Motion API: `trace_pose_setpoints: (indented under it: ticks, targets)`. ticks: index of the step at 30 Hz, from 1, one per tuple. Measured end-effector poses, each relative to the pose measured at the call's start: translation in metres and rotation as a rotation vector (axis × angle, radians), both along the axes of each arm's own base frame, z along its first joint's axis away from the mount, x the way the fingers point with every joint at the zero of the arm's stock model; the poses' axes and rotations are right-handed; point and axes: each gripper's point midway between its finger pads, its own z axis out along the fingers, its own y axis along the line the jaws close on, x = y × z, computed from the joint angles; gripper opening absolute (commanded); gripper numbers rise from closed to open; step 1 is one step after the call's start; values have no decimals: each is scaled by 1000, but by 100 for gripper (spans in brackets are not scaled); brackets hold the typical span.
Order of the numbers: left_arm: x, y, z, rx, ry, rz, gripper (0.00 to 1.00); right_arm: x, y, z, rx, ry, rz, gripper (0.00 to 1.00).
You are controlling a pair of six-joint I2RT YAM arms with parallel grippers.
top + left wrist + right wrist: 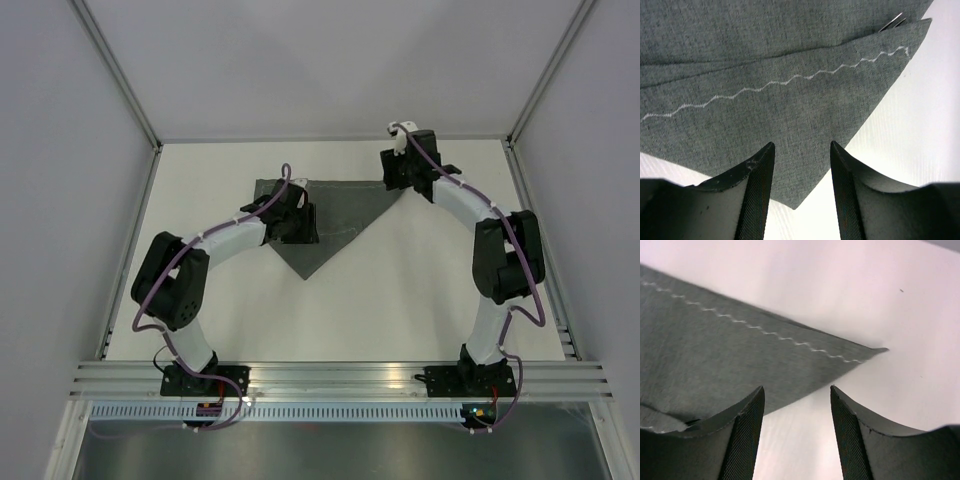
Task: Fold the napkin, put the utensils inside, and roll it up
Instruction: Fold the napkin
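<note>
The dark grey napkin (340,215) lies folded into a triangle on the white table, long edge to the back and point toward me. My left gripper (300,232) hovers over its left part, open; in the left wrist view a cloth corner (795,200) lies between the spread fingers (801,145), which hold nothing. At the napkin's back right corner (875,350) my right gripper (398,180) is open and empty, its jaws apart (796,388) over the cloth edge and bare table. The utensils are hidden; a thin shiny tip (893,22) pokes from between cloth layers, and I cannot tell what it is.
White walls enclose the table on three sides, with metal rails (130,250) along the left and right edges. Both arm bases sit on the aluminium bar (340,378) at the near edge. Bare white tabletop (400,290) lies in front of the napkin.
</note>
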Motion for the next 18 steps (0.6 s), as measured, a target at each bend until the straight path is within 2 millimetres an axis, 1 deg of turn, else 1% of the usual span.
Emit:
trace_pose_setpoints:
  ticks: [2, 4, 5, 8, 10, 13, 14, 16, 18]
  targets:
    - [4, -4, 1, -10, -4, -4, 53, 16, -26, 0, 60, 29, -60, 62]
    - [6, -8, 1, -23, -6, -11, 53, 26, -51, -9, 112, 76, -114, 63]
    - [7, -9, 2, -26, -7, -13, 52, 30, -62, -15, 143, 103, -137, 63]
    - [6, -11, 2, -31, -5, -19, 53, 38, -86, -42, 231, 196, -191, 65]
    - [6, -11, 2, -32, -5, -19, 53, 38, -93, -61, 281, 256, -206, 66]
    - [6, -11, 2, -32, -4, -20, 53, 33, -95, -92, 360, 356, -214, 66]
    - [6, -11, 2, -33, -5, -20, 53, 35, -92, -93, 394, 364, -204, 66]
    - [6, -11, 2, -33, -4, -20, 53, 42, -94, -88, 439, 356, -205, 66]
    - [6, -11, 2, -32, -4, -20, 53, 44, -94, -93, 477, 368, -209, 66]
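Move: Ahead and to the right of the open right hand lies the napkin's far right corner, about 7 cm farther out, 8 cm to its right and some 12 cm below. The stitched tip of the fold already made is roughly 8 cm back and 8 cm to that hand's left, also some 12 cm down, with the fork tines peeking out about 3 cm to the left of that tip. For the left hand the far right corner is about 22 cm ahead and 26 cm to the right, some 6 cm below. Swinging right and a little forward towards the napkin's far right corner, the right hand then sinks steeply beside it: in all some 9 cm right, 9 cm down and 4 cm forward. On the way its left side rolls up and the fingers tip down, some 35 degrees of turn together, staying open with the corner just ahead of them; no touch can be made out. ##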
